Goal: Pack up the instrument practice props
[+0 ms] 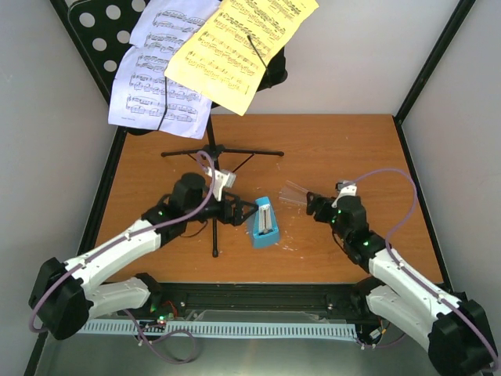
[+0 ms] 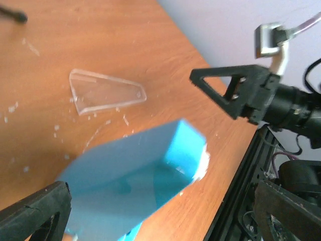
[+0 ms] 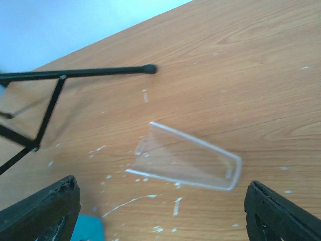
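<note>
The blue wedge metronome (image 1: 264, 223) stands on the table, and in the left wrist view the metronome (image 2: 135, 186) fills the space between my fingers, blurred. My left gripper (image 1: 246, 213) is open wide at its left side. The clear plastic cover (image 1: 293, 194) lies flat on the wood just right of it. My right gripper (image 3: 160, 201) is open, with the cover (image 3: 188, 160) lying free ahead of its fingers. The black music stand (image 1: 213, 153) has its tripod legs on the table's far half. Its round-holed desk (image 1: 102, 31) carries white pages (image 1: 156, 78) and yellow pages (image 1: 243, 43).
White flecks and scratches mark the wood around the cover (image 2: 105, 93). One tripod leg (image 3: 75, 73) reaches toward the right gripper's side. Black frame posts rise at the table's corners, and a rail (image 1: 258, 294) runs along the near edge.
</note>
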Controlling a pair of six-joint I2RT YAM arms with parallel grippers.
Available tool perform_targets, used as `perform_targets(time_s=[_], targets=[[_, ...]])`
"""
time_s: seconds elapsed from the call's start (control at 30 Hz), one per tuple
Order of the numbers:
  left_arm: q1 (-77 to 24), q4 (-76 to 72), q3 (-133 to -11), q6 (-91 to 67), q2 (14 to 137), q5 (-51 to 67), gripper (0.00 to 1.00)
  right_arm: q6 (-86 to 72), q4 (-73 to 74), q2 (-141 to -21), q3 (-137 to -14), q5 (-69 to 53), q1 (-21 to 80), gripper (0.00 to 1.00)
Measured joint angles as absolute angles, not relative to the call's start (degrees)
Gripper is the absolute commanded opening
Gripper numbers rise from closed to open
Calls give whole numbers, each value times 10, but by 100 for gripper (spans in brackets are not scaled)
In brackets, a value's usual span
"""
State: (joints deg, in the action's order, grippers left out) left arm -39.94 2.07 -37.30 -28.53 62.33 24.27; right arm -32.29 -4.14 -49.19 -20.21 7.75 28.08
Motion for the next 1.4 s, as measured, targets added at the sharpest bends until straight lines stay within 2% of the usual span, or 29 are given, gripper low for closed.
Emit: perform_targets(time_s=[0.17,0.4,0.63,0.83,0.97,1.17,1.4], targets=[[-382,113,-488,-223,638,266,100,-295,10,-518,-238,29,187,86],[-369,179,-536,-127,644,273,100,-246,45,-681,-321,-60,108,80],[-369,167,-520,-51,623,225,99,-173,76,-806,-417,-87,105,67],[-369,162,-493,-31,602,202,99,-103,107,-910,-493,-122,105,65],[-369,159,-492,-26,601,194,99,-65,130,-947,-520,-129,105,65],[-369,159,-492,-24,604,191,100,-35,145,-983,-539,-125,105,55],[-369,159,-492,-24,608,189,100,-21,150,-1003,-544,-125,107,50]])
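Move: The clear plastic cover lies flat about 10 cm ahead of the right hand, 2 cm to its left and 13 cm below. The blue metronome stands some 9 cm nearer the bases than the cover and 9 cm left of it; the music stand's nearest foot is about 11 cm beyond the cover and 4 cm left of it. From the left hand the cover is roughly 14 cm ahead, 12 cm right and 18 cm below. Right hand sinks 12 cm and reaches 10 cm forward to the clear cover, fingers part-closing; left rises 5 cm. ##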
